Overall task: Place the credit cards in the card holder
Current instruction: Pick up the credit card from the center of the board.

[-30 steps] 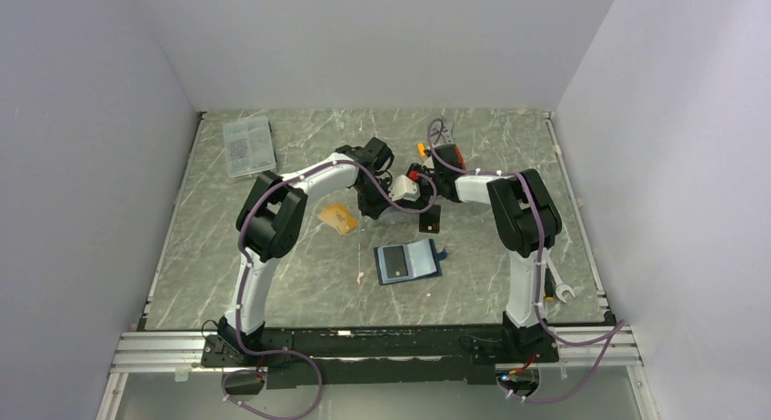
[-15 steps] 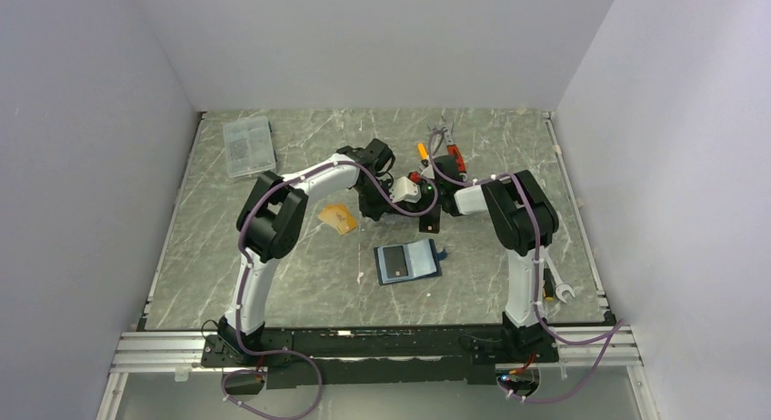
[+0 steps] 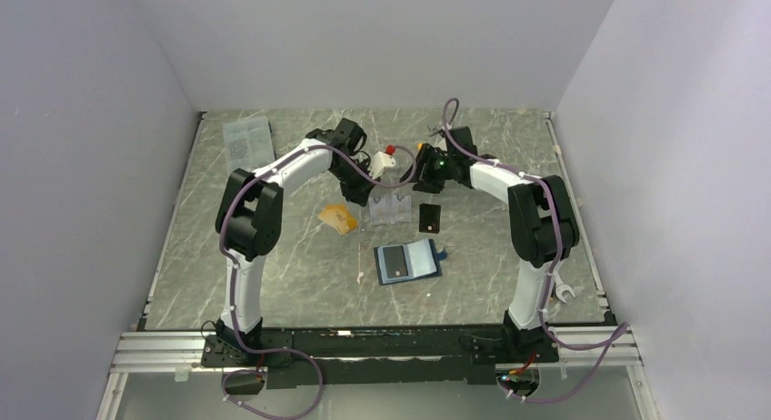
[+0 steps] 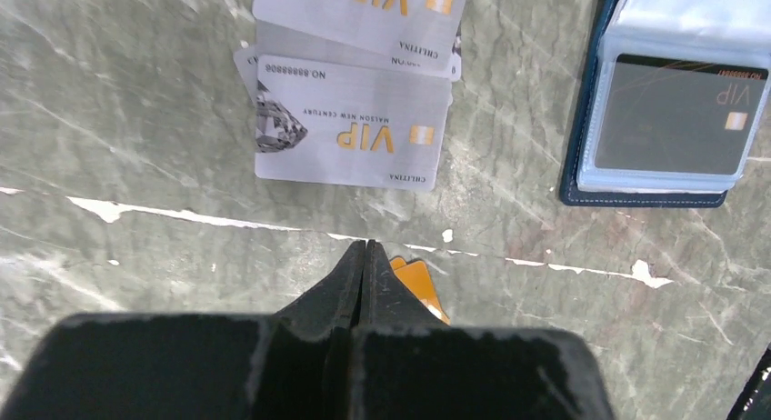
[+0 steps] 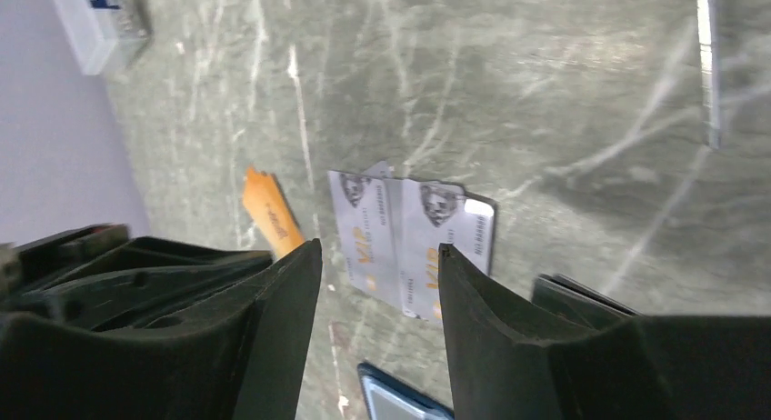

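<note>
The card holder point(image 3: 409, 260) lies open near the table's middle, with a dark card point(image 3: 394, 261) in its clear sleeve; the left wrist view has the card holder point(image 4: 582, 156) at its right edge. Two or more silver credit cards point(image 3: 391, 207) point(image 4: 350, 134) point(image 5: 409, 243) overlap just beyond it. A black card point(image 3: 430, 217) lies to their right, and orange cards point(image 3: 338, 218) point(image 4: 418, 284) point(image 5: 268, 215) to their left. My left gripper point(image 3: 361, 197) point(image 4: 365, 249) hangs shut and empty above the table, between the orange and silver cards. My right gripper point(image 3: 420, 176) point(image 5: 377, 247) is open and empty above the silver cards.
A clear compartment box point(image 3: 247, 144) point(image 5: 100, 20) sits at the far left. A wrench point(image 3: 560, 293) lies by the right arm's base. An orange tool handle point(image 3: 421, 149) shows behind the right wrist. A raised metal rail point(image 3: 556, 156) edges the table.
Both wrists have drawn back toward the far side, uncovering the silver cards. The right jaws have widened. The black card, orange cards and card holder lie where they were.
</note>
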Controlling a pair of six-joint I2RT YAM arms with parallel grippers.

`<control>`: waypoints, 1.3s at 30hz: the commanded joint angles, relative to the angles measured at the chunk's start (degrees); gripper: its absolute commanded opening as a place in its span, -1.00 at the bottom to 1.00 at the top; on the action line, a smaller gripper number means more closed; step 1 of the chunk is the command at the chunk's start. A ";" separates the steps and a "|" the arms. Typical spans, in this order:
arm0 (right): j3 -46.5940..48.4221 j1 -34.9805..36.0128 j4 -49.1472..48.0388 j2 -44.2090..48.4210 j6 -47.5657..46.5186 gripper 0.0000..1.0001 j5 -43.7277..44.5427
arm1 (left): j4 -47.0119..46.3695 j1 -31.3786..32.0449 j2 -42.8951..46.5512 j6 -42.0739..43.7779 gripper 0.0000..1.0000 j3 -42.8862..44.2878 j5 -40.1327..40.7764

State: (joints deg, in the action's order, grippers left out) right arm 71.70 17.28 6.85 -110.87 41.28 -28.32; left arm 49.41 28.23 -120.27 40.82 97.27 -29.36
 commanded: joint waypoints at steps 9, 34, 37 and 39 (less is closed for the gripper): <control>2.13 0.73 6.26 -3.82 -4.21 0.10 3.36 | -1.04 1.74 -2.47 0.48 -0.99 1.55 2.70; -7.17 3.65 -2.45 -3.52 1.33 0.07 -2.11 | 1.09 6.47 -7.18 1.41 -1.00 2.68 7.84; -8.94 3.65 -4.75 -2.92 2.72 0.07 -2.69 | 2.42 6.96 -7.87 0.84 -1.00 3.81 6.16; -10.19 3.66 -6.22 -2.58 3.56 0.05 -3.31 | 2.42 7.32 -8.01 0.45 -1.00 3.79 5.27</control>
State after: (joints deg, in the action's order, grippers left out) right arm 65.14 20.14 0.84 -113.99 43.31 -31.46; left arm 50.52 33.21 -126.34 41.34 99.94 -18.96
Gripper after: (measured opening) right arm 0.530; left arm 0.010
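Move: The right silver card lies about 1 cm left of the right hand, 4 cm back and 5 cm below; the left silver card is 5 cm farther left, level with the first. From the right hand the black card is some 6 cm right and 7 cm back, the card holder 1 cm right and 19 cm back. From the left hand the left silver card is about 4 cm right, level ahead and 4 cm below, the orange cards 6 cm left and 3 cm back. The right silver card is met at its right edge: the right hand, fingers still half open, drops about 4 cm while coming back, first slightly right, then pushes that edge some 3 cm left with one fingertip, easing further back. The shut left fingers lower about 4 cm onto the left silver card's left edge and stay down, tilting some 10 degrees steeper. ##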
